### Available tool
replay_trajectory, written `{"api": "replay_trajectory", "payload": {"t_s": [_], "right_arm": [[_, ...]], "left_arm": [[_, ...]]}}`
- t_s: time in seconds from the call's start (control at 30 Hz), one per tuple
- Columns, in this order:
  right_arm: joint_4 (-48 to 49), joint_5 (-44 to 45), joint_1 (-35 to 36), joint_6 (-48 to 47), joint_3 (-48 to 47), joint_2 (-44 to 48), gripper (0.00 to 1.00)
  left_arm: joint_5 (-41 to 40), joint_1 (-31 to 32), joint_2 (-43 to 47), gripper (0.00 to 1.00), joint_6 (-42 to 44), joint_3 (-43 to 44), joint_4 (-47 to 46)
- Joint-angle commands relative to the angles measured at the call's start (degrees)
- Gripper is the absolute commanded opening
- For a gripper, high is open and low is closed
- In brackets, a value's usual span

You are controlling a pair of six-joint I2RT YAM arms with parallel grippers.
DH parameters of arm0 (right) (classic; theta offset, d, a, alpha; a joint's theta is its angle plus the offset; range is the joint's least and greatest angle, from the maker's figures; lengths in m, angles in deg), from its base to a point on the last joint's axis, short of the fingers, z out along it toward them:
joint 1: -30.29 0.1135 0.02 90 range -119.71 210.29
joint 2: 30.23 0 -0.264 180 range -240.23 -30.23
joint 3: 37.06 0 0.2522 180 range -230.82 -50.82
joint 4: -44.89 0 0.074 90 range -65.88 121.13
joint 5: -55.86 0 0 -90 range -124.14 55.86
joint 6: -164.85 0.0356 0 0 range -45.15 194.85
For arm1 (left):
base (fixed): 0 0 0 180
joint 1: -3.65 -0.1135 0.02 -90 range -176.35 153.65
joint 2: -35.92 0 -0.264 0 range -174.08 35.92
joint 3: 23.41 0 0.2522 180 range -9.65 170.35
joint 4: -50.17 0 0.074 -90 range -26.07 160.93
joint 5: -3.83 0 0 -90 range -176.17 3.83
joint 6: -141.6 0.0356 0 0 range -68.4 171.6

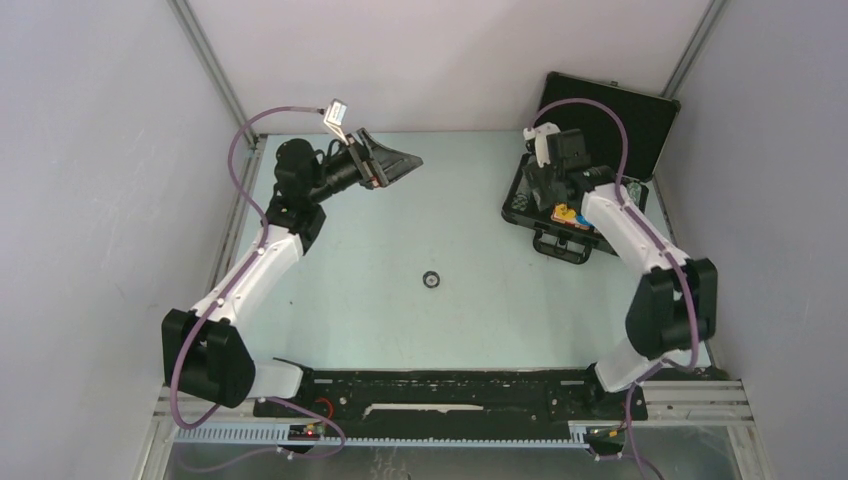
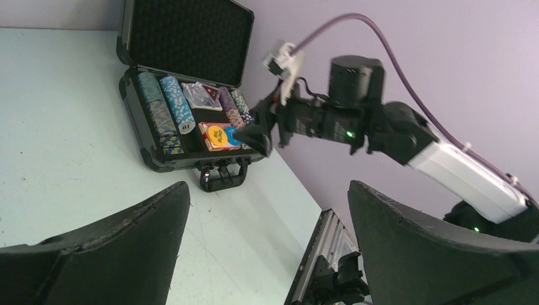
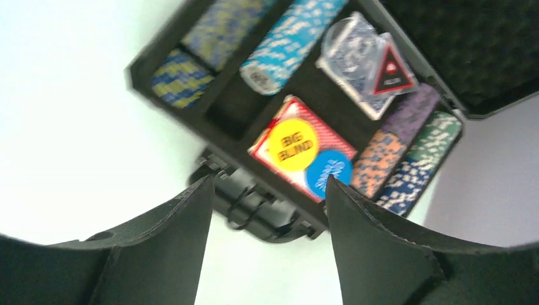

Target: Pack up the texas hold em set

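The black briefcase (image 1: 521,212) lies open at the back right, its lid (image 1: 628,112) leaning on the wall. Inside are rows of striped poker chips (image 3: 289,38), a red card deck (image 3: 266,145) with a yellow disc (image 3: 292,144) and a blue disc (image 3: 328,173) on top, and a triangular token (image 3: 389,73) on a second, clear-wrapped deck. My right gripper (image 3: 268,184) hovers open over the case's front edge and handle (image 3: 254,206), holding nothing. My left gripper (image 1: 408,162) hangs open and empty above the back left of the table. A small dark disc (image 1: 432,279) lies alone mid-table.
Grey walls close in the pale table (image 1: 380,320) on three sides. The case sits close to the right wall. A black rail (image 1: 440,395) with both arm bases runs along the near edge.
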Motion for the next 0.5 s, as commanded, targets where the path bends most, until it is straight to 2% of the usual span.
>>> {"api": "replay_trajectory", "payload": {"t_s": [0.0, 0.03, 0.1, 0.2, 0.3, 0.47], "right_arm": [[-0.1, -6.6, 4.5, 7.4, 6.9, 10.4, 0.74], [0.1, -8.1, 5.7, 8.2, 8.8, 12.3, 0.75], [0.4, -12.1, 8.1, 8.7, 12.1, 16.1, 0.98], [2.4, -15.4, 11.8, 12.1, 16.3, 20.6, 1.00], [0.5, -16.3, 13.0, 24.4, 16.1, 21.8, 1.00], [-4.1, -25.7, 13.1, 37.7, 16.1, 20.4, 1.00]], "left_arm": [[-0.2, -0.3, 0.8, 1.00, 0.8, -0.6, -0.3], [-0.3, -0.4, 0.8, 1.00, 0.8, -0.6, 0.0], [-0.5, -0.3, 0.8, 1.00, 1.1, -0.4, 0.4], [-1.8, 0.0, 1.2, 1.00, 3.0, 0.5, 4.1], [-3.6, 0.4, 1.3, 1.00, 5.6, 1.9, 8.2], [-7.8, 1.7, 2.3, 1.00, 10.9, 3.4, 14.1]]}}
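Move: The last loose chip, black-rimmed and flat on the table, lies about 28 cm to the left of the empty right hand, some 14 cm back and 14 cm below. The open case's deck box is about 8 cm to that hand's right and 1 cm ahead, 10 cm below; the case handle is some 6 cm back and 6 cm right, 13 cm down. From the left hand, the chip is about 4 cm back, 3 cm left and 32 cm down. Towards the remaining chip the right hand sweeps off over the case's front edge, back and left in about equal parts, some 18 cm in all and almost level. Its wrist rolls roughly 30 degrees, left side rising, while the part-open fingers spread fully, empty. The left hand, open, starts sinking and drops about 3 cm. ##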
